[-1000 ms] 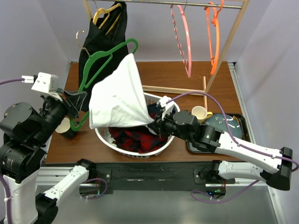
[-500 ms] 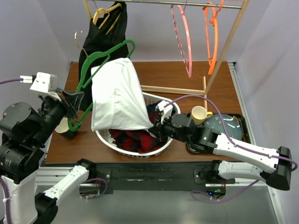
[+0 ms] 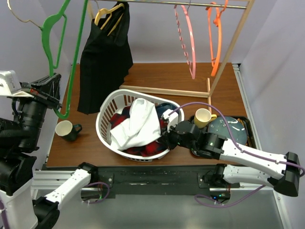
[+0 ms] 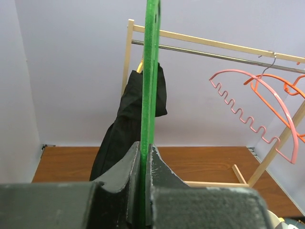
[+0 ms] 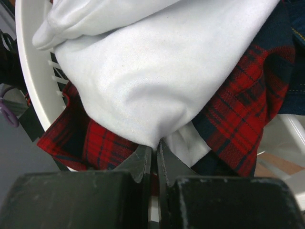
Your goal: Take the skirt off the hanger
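Observation:
The white skirt lies crumpled in the white laundry basket, off the green hanger. My left gripper is shut on the hanger's shoulder arm and holds it high at the far left, bare. In the left wrist view the hanger rises straight up from between the shut jaws of the left gripper. My right gripper sits at the basket's right rim, shut on a fold of the skirt. The wrist view shows white cloth pinched at the tips of the right gripper.
Red plaid clothes lie under the skirt in the basket. A black garment on a yellow hanger, a pink hanger and an orange hanger hang on the wooden rack. A dark mug stands left; a cream cup and dark tray stand right.
The left gripper swung the green hanger up and to the left, out of the skirt. The skirt dropped into the basket, its edge still held by the right gripper.

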You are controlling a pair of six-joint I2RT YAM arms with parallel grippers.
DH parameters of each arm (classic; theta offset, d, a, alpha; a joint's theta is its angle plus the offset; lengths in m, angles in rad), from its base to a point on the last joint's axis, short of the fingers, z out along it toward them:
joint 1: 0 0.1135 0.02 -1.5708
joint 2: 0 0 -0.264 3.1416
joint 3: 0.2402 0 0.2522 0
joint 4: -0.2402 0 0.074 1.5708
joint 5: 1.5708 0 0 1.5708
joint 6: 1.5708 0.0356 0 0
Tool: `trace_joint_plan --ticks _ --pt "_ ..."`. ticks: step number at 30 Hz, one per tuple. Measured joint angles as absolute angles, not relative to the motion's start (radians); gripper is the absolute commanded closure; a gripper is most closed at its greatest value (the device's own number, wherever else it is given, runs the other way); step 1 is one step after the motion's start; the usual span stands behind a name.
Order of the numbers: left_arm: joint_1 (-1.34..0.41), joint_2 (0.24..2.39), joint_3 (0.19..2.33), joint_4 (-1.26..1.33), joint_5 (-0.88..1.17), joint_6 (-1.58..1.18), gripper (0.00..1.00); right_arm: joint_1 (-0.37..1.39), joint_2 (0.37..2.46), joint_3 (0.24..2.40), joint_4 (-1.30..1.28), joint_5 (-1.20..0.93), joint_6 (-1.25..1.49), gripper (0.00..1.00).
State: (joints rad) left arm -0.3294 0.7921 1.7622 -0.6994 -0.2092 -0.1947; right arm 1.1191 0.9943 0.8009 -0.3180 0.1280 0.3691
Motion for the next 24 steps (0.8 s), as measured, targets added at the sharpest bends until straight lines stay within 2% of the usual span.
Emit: trace_joint_plan --ticks 2,4,8,11,18,24 --pt "-0.329 0.793 1.758 -0.697 -0.213 -0.195 1.0 1.119 0.985 0.801 -0.321 0.128 0.374 0.76" --pt "-0.329 0.793 1.754 -0.696 -0.212 -0.194 1.0 1.119 0.976 0.801 -0.326 0.128 0.382 0.69" --pt "-0.329 0.793 1.74 -0.696 -0.208 -0.19 1.0 1.119 0.959 0.81 -0.349 0.127 0.39 0.44" --pt "-0.329 0.793 1.729 -0.696 -0.201 -0.187 1.0 1.119 0.95 0.833 -0.363 0.113 0.395 0.3" --pt "-0.329 0.792 1.72 -0.696 -0.156 -0.171 1.0 1.119 0.921 0.926 -0.366 0.092 0.399 0.27" --pt "-0.329 0.791 1.677 -0.68 -0.067 -0.172 1.0 1.119 1.022 0.995 -0.204 0.132 0.384 0.33"
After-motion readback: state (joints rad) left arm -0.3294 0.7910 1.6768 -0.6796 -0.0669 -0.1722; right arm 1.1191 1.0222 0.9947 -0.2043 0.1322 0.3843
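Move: The right hand pinches the white skirt's near right corner in the basket; the skirt's middle lies about 10 cm left and 6 ahead, a little lower. The blue jeans show some 14 cm ahead and 1 right, and the cream mug about 19 right and 11 ahead, on the tray side. The left hand grips the green hanger, with a free stretch of rail roughly 24 cm ahead, 18 right, about level; the black skirt hangs 22 ahead, 8 right. Opening wide, the right fingers let go of the white skirt's corner and the hand lifts off it, rising some 10 cm, then drifting about 3 cm left over the clothes while the fingers tip up some 15 degrees. The left hand keeps its pinch on the green hanger and eases about 3 cm right and 2 down, towards the rail, turning slightly clockwise. ##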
